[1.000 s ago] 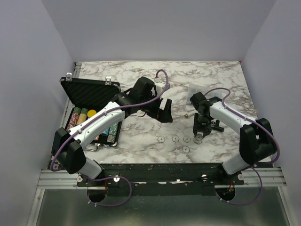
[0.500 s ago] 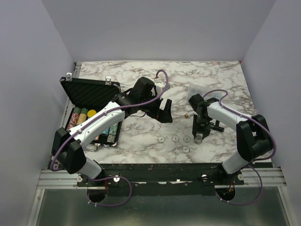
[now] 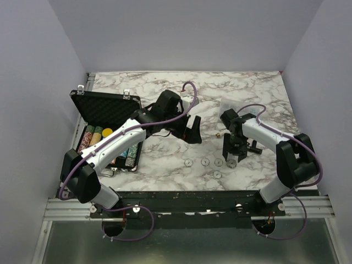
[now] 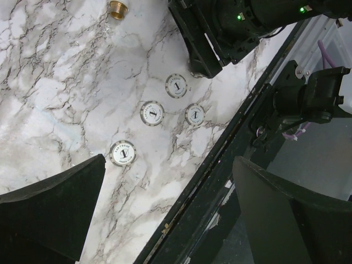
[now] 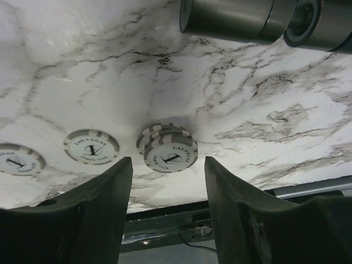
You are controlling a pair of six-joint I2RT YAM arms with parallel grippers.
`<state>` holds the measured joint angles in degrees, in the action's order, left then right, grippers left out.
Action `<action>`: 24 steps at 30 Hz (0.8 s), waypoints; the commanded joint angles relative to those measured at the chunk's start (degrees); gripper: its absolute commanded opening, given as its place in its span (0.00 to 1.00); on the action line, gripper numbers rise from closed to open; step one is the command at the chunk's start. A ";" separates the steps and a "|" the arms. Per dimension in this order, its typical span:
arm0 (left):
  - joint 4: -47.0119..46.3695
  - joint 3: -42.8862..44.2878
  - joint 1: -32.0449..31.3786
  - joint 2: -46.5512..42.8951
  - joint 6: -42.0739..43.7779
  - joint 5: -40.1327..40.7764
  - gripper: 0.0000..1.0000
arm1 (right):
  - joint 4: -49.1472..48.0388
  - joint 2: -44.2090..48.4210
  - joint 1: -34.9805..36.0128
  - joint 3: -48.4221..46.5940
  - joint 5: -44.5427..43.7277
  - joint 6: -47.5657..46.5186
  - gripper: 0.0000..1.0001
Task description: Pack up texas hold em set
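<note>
The black case (image 3: 107, 108) lies open at the left with rows of coloured chips (image 3: 94, 137) inside; my left arm hides part of it. Several white chips (image 3: 205, 161) lie singly near the table's front edge. My right gripper (image 3: 231, 160) (image 5: 168, 181) is open over a short stack of white chips (image 5: 168, 149) that rests on the marble between its fingers without touching them. Another single chip (image 5: 91, 146) lies left of that stack. My left gripper (image 3: 192, 132) (image 4: 168, 165) hangs wide open above the table's middle, holding nothing, with the loose white chips (image 4: 152, 113) below it.
A brass fitting (image 3: 219, 133) (image 4: 116, 8) lies between the two grippers. A clear plastic box (image 3: 231, 104) sits behind the right arm and a small black tool (image 3: 254, 147) beside it. The black front rail (image 4: 220, 165) runs close to the chips.
My right gripper's jaws have spread apart around the chip stack, which now rests on the table. The left arm has not moved.
</note>
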<state>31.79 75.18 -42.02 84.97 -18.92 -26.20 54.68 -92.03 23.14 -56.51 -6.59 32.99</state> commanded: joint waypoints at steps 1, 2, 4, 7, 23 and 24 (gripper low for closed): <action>-1.07 -0.61 -0.17 -0.79 0.11 -1.14 0.99 | 0.54 1.61 -0.30 -4.61 0.58 -2.19 0.58; -1.08 -0.52 -0.17 -0.78 0.11 -1.22 0.99 | -0.05 1.39 -0.21 -5.32 1.95 -2.98 0.58; -1.12 -0.53 -0.17 -0.77 0.02 -1.40 0.98 | -1.40 0.12 0.23 -6.65 4.30 -4.14 0.58; -1.18 -0.73 -0.17 -0.71 0.09 -1.11 0.98 | -2.19 -2.90 1.98 -8.85 5.72 -5.32 0.58; -0.77 -0.47 -0.17 -0.25 0.46 -0.48 0.99 | -4.22 -10.13 5.52 -7.66 9.83 -5.90 0.59; -0.80 -0.47 -0.17 -0.17 0.46 -0.50 0.98 | -4.41 -10.10 5.59 -7.08 10.05 -5.80 0.59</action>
<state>31.81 75.18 -42.02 84.97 -18.90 -26.20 51.46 -101.10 28.05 -65.73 1.34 27.35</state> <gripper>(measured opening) 0.984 0.594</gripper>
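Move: The single chip that the right hand goes for lies about 6 cm to its left, level with it and 2 cm below, next to the chip stack right under the fingers. A second chip is some 12 cm left in the same row; a near chip lies 7 cm left and 6 cm back. The black cylinder stands 9 cm ahead, 4 cm right. From the left hand, the single chip is about 12 cm right, 6 cm back, 18 cm below. Right hand, fingers staying open, hops off the stack about 6 cm left and 3 forward, dipping towards the single chip. ##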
